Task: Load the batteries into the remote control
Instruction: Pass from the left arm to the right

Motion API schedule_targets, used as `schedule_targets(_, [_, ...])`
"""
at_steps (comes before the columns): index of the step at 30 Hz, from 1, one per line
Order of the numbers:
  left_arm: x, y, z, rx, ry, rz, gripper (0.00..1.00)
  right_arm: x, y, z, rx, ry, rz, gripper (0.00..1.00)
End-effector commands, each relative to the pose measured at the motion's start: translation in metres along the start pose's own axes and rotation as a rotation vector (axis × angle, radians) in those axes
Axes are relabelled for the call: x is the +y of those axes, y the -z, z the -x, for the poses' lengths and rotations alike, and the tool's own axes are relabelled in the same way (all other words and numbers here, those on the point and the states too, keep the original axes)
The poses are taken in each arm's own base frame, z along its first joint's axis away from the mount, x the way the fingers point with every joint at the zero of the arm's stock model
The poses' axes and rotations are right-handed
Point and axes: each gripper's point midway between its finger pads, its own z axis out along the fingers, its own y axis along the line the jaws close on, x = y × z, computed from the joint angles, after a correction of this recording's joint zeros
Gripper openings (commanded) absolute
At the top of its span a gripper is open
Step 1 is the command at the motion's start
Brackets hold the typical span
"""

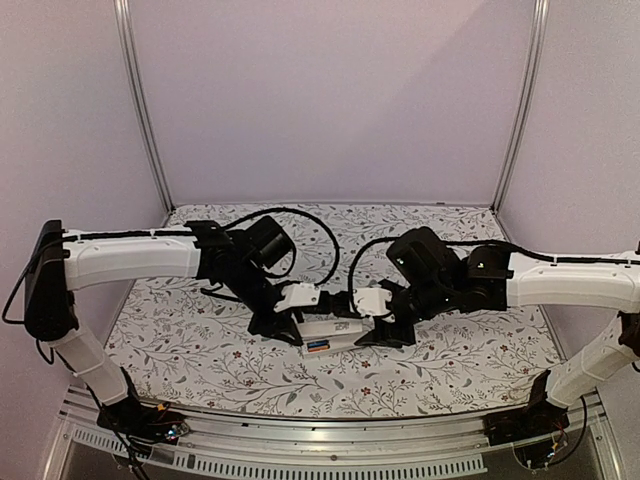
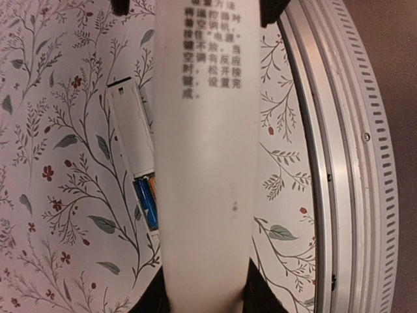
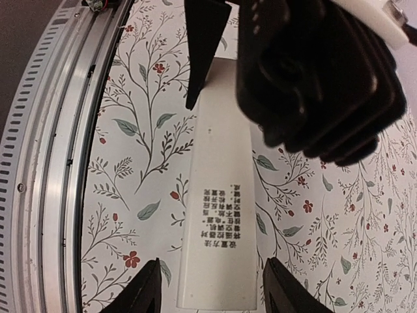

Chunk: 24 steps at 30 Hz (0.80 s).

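Observation:
The white remote control (image 2: 127,124) lies on the floral cloth. The blue and orange batteries (image 2: 146,199) sit side by side in the recess at its end, and they also show in the top view as the batteries (image 1: 318,347). Above it hangs a flat white panel (image 2: 205,163) with black printed text, which looks like the battery cover. My left gripper (image 2: 205,293) is shut on one end of it. My right gripper (image 3: 212,287) straddles the other end of the panel (image 3: 218,215), open, with a small gap beside each finger. The panel hides much of the remote.
A ribbed metal rail (image 2: 339,163) runs along the table's near edge, close beside the panel, and is seen again as the rail (image 3: 58,130). Both arms meet at mid-table (image 1: 335,325). Pale walls and upright posts enclose the back.

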Motion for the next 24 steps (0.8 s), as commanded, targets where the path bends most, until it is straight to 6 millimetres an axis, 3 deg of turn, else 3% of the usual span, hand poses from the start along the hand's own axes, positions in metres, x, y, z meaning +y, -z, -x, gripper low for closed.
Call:
schedule_targets(1, [-0.005, -0.005, 0.005, 0.002, -0.010, -0.030, 0.18, 0.000, -0.002, 0.005, 0.029, 0.043, -0.001, 0.52])
schedule_targets(21, [0.002, -0.012, 0.006, 0.034, 0.032, -0.027, 0.20, 0.000, -0.019, -0.001, 0.143, 0.098, -0.005, 0.33])
schedule_targets(24, [0.003, -0.012, 0.006, 0.036, 0.034, -0.024, 0.20, 0.000, -0.021, -0.005, 0.163, 0.100, -0.006, 0.26])
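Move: The right hand is at the free right-hand end of the battery cover, whose middle lies about 7 cm to its left, level fore and aft and some 3 cm below. The left hand holds the cover's other end, with its middle about 7 cm to the right and 2 cm above. The open remote lies on the table below, some 8 cm ahead of the right hand, 6 cm left and 16 cm down. Leftwards about 1 cm along the battery cover, then down some 1.5 cm, the right hand settles over the cover's free end, its fingers tipping nearly 10 degrees steeper and narrowing around the two long edges until they close up against them. The left hand keeps its grip on the other end and sinks about 1 cm. ##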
